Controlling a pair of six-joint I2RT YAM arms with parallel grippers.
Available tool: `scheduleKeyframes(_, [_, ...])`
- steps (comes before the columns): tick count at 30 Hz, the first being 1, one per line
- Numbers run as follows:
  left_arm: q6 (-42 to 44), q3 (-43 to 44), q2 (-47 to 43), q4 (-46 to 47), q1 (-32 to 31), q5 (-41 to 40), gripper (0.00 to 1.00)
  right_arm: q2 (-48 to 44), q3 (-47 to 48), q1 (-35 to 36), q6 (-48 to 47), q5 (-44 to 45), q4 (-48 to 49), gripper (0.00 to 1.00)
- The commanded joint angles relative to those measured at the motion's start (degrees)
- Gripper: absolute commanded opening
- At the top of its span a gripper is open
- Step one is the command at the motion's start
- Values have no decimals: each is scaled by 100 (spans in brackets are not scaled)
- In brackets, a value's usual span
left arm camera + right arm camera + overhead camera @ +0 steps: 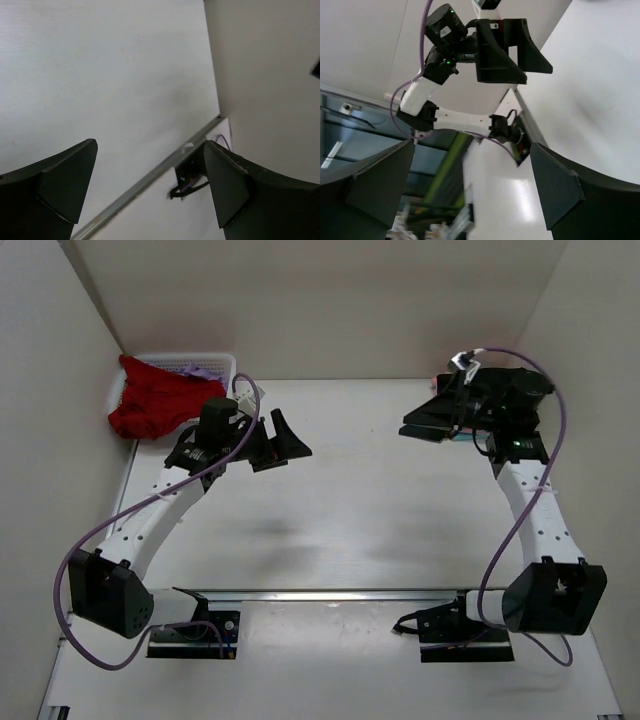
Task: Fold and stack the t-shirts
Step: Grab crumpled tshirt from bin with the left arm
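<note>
A deep red t-shirt point(150, 400) lies bunched over the white basket point(222, 361) at the far left corner, with a bit of lavender cloth point(200, 370) behind it. My left gripper point(283, 447) hovers above the table just right of the basket, open and empty. In the left wrist view point(150, 190) the table, a metal rail and the right arm's base show between its fingers. My right gripper point(420, 422) is raised at the far right, open and empty. In the right wrist view point(470, 195) it faces the left arm point(470, 45). A dark heap point(515, 390) with a teal glimpse point(463, 437) lies under the right wrist.
White walls close in the table at the left, back and right. A metal rail point(330, 593) crosses near the arm bases. The right arm's base and cable point(192, 177) show in the left wrist view.
</note>
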Motion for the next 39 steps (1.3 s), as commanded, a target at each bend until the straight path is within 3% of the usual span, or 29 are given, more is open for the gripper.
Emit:
scheduleKeyframes(1, [567,536,-37,-241,36,-986,99,-523,-43,-535,-202,-494,520,99])
scheduleKeyframes(2, [708,729,-36,-313,114,-1076,99,-690,-194,-841,170,-653,1722,99])
scheduleKeyframes(5, [1438,1318,87,-550,326,-2215,98,-647,-91,-1081,-89,-541,1253,100])
scheduleKeyframes(8, [2158,1583,105,-70,353,-3200,98,-769,-125,-1800,-548,-373,679,99])
scheduleKeyframes(11, [2580,1478,104,581,335,-4036,99,-928,-318,-2556,600,-557,2291,99])
scheduleKeyframes(12, [2634,1495,131,679,413,-4126,99,-955,-345,-2749,648,-523,2419,100])
scheduleKeyframes(16, [2932,2108,823,531,748,-4337,99,-1156,-354,-3364,376,-496,1606,99])
scheduleKeyframes(19, [3458,2557,1359,478,643,-5020,99,-1323,-495,-3795,44,-399,1000,99])
scheduleKeyframes(23, [4206,2980,2001,504,371,-5935,98,-1526,153,-4324,-1842,206,-1738,99])
scheduleKeyframes(25, [4295,3173,2213,478,353,-5964,99,-1483,567,-4377,-2689,880,-2933,99])
scheduleKeyframes(27, [3990,3305,2398,346,414,-5623,98,-1456,1347,-4342,-3829,1626,-4164,99])
scheduleKeyframes(30, [3733,3183,2486,477,458,-5357,98,-1298,2263,-3992,-4597,3200,-5435,100])
scheduleKeyframes(34, [3743,3287,2793,294,449,-5402,99,-808,3465,-2236,-5265,6157,-6514,99])
scheduleKeyframes(35, [3698,3349,2829,267,467,-5358,98,-492,3643,-1528,-5319,6984,-6962,99])
scheduleKeyframes(37, [3541,3525,3022,13,642,-5208,99,-86,4109,-768,-5688,7499,-7544,99])
scheduleKeyframes(39, [3505,3709,3136,-120,782,-5155,99,21,3953,-729,-5811,6934,-7503,99])
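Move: The red crumpled t-shirt heaped in the bin is the thing to reach: from the left hand its middle lies about 39 cm to the left, 29 cm ahead and some 14 cm lower. The white bin under it is centred roughly 37 cm left and 30 cm ahead, 18 cm down. The lavender t-shirt shows along the far side, about 29 cm left and 40 cm ahead. From the right hand, the red t-shirt is some 63 cm left, 31 cm ahead and 27 cm down. Forward and left towards the bin, the open left hand travels about 23 cm out and 15 cm across, arching up some 9 cm and sinking back to its starting height, while it swings counter-clockwise from pointing rightward to pointing forward and down. Meanwhile the open right hand swings about 21 cm right, rises some 6 cm, turns clockwise to face forward, then eases back left. ##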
